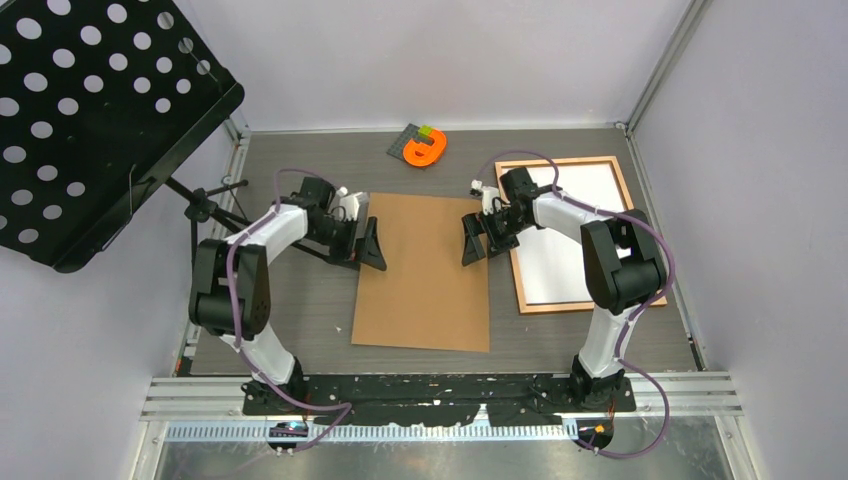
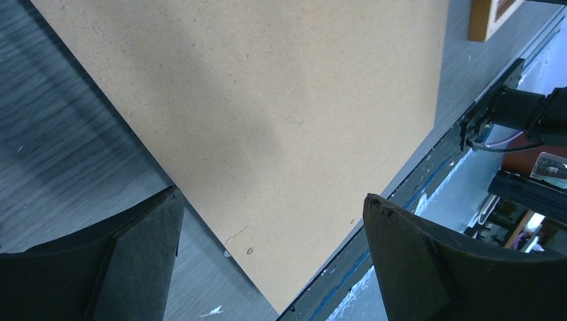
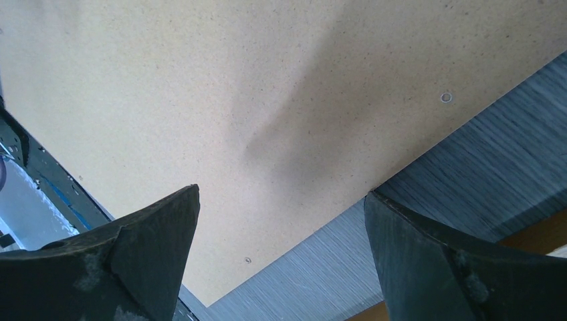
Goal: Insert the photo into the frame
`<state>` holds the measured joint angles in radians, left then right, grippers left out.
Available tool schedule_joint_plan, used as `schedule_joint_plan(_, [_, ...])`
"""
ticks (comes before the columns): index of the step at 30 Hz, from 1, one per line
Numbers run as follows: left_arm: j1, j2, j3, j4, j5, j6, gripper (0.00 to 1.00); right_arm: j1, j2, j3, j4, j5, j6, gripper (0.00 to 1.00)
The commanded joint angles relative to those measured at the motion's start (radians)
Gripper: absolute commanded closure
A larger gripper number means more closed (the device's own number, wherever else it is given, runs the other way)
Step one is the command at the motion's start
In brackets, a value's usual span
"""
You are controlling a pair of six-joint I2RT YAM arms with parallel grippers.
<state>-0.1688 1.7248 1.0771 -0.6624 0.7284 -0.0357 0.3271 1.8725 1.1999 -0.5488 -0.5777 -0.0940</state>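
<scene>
The frame [image 1: 622, 180] of light orange-brown wood lies flat at the right of the table; a corner of it shows in the left wrist view [image 2: 483, 20] and an edge in the right wrist view [image 3: 538, 235]. A plain white surface [image 1: 570, 235] fills it; I cannot tell whether this is the photo, and no landscape print shows. A plain brown backing board [image 1: 425, 270] [image 2: 267, 100] [image 3: 220, 87] lies in the middle. My left gripper [image 1: 365, 243] [image 2: 274, 224] hangs open over the board's left edge. My right gripper [image 1: 478, 238] [image 3: 281, 224] hangs open over its right edge.
An orange object with a green block [image 1: 425, 148] sits at the back of the table. A black perforated music stand [image 1: 90, 110] overhangs the left side, its legs [image 1: 205, 205] beside the left arm. A metal rail [image 1: 440, 392] runs along the near edge.
</scene>
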Motion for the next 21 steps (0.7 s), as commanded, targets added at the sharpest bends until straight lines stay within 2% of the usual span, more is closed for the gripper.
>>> schedule_joint_plan(1, [-0.028, -0.125, 0.029, 0.065, 0.272, 0.023, 0.03, 0.024, 0.075, -0.023, 0.004, -0.052, 0.006, 0.0])
schedule_joint_plan(12, [-0.04, -0.261, 0.071, 0.063, 0.335, 0.009, 0.04, 0.024, 0.115, 0.02, -0.003, -0.114, -0.019, 0.0])
schedule_joint_plan(21, [-0.13, -0.311, 0.08, 0.133, 0.396, -0.044, 0.05, 0.022, 0.148, 0.048, -0.029, -0.19, -0.089, 0.0])
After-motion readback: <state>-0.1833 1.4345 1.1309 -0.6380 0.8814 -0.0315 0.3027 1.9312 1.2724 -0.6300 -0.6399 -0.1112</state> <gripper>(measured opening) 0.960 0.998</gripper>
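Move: The brown backing board is held between the two hands, its left edge at the left hand's outer fingertip and its right edge at the right hand's; its middle is about 11 cm to the right of the left hand, roughly level fore and aft and 2 cm lower. From the left hand the frame is some 41 cm right and 6 cm farther out, and the orange piece about 23 cm ahead and 11 cm right. From the right hand, the board's middle is 12 cm left and 3 cm back, and the frame 18 cm right and 4 cm ahead. With its fingers staying wide open and one fingertip still against the board's left edge, the left hand rises about 12 cm, almost straight up, easing a couple of centimetres right towards the end, while its wrist tilts some 20 to 25 degrees so that the fingers point less downward and more forward and to the right. The right hand stays where it is at the board's right edge, also open, tilting only slightly and keeping its fingertip against that edge as a low stop. ##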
